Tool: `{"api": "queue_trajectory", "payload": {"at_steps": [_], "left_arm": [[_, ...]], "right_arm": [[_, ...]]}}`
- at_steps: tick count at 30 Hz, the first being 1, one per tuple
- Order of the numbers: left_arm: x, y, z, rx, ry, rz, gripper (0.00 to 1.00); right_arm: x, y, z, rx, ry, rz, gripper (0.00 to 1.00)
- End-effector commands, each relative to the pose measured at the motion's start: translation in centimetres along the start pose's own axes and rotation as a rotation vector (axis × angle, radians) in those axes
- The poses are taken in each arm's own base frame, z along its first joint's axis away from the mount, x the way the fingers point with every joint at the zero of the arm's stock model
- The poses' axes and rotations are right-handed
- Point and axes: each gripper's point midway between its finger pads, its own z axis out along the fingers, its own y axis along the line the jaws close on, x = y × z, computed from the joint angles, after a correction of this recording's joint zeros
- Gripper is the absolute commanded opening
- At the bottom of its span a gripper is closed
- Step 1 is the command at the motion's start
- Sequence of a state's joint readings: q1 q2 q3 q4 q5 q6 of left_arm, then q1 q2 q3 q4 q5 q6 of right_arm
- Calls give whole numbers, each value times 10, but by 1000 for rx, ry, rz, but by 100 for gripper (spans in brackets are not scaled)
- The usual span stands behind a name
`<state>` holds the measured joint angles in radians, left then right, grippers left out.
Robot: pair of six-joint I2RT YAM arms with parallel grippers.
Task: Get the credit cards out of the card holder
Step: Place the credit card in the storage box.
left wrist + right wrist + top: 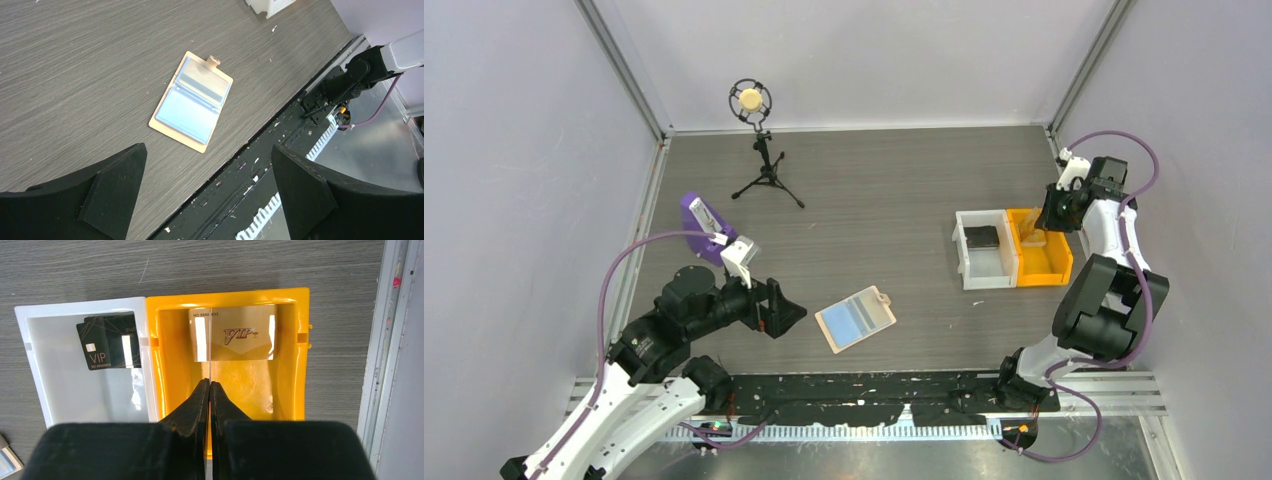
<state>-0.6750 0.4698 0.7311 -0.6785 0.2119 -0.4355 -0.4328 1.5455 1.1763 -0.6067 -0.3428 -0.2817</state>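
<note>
The card holder [855,318] lies open on the table, light blue inside, tan rim and tab; the left wrist view shows it too [191,100]. My left gripper [786,310] hovers just left of it, jaws wide open and empty [207,150]. My right gripper [1036,222] hangs over the orange bin [1046,272], shut [210,382] on a thin credit card seen edge-on as a line. A gold VIP card [240,335] lies in the orange bin [225,294]. A black VIP card [107,342] lies in the white bin [75,302].
The white bin [984,275] and the orange bin stand side by side at the right. A purple wedge stand [699,225] sits behind my left arm. A microphone on a tripod [754,105] stands at the back. Walls close in on both sides.
</note>
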Motion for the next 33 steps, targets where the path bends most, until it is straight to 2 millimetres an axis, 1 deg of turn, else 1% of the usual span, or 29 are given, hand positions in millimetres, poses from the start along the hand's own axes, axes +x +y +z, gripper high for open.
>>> {"api": "queue_trajectory", "payload": {"at_steps": [1,7,14,18,25,33], "left_arm": [[-11,-3,-2,6,-31,28,99],[-10,-2,-3,0,-31,27,99],[-9,-2,-2,-2,-24,25,99],[-9,-1,-2,-7,-24,25,99],[-9,0,-2,-10,-25,25,99],[-9,0,-2,-11,-20,26,99]], "right_arm": [[-13,-4,6,-8,-40,13,10],[-8,-11,14,16,-3,41,16],[-12,-16,18,34,3,60,24],[-14,-23,17,72,5,73,29],[-21,-33,12,138,13,117,34],[-25,-37,9,175,6,152,35]]}}
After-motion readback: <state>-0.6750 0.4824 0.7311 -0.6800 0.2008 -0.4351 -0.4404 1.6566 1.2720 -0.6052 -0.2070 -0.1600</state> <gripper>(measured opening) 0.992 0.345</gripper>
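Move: The right hand, card held shut in its fingers, is over the yellow storage box, whose middle lies about 2 cm back, 2 cm right and 9 cm below. The VIP card already in it is roughly 2 cm ahead, 2 cm right; the white box's middle is 2 cm back, 11 cm left, its black cards 2 cm ahead, 10 cm left. From the left hand the yellow box is some 19 cm ahead, 54 cm right. The right hand opens, releasing the card, sinks about 2.5 cm, then goes about 3 cm right, rising slightly. ##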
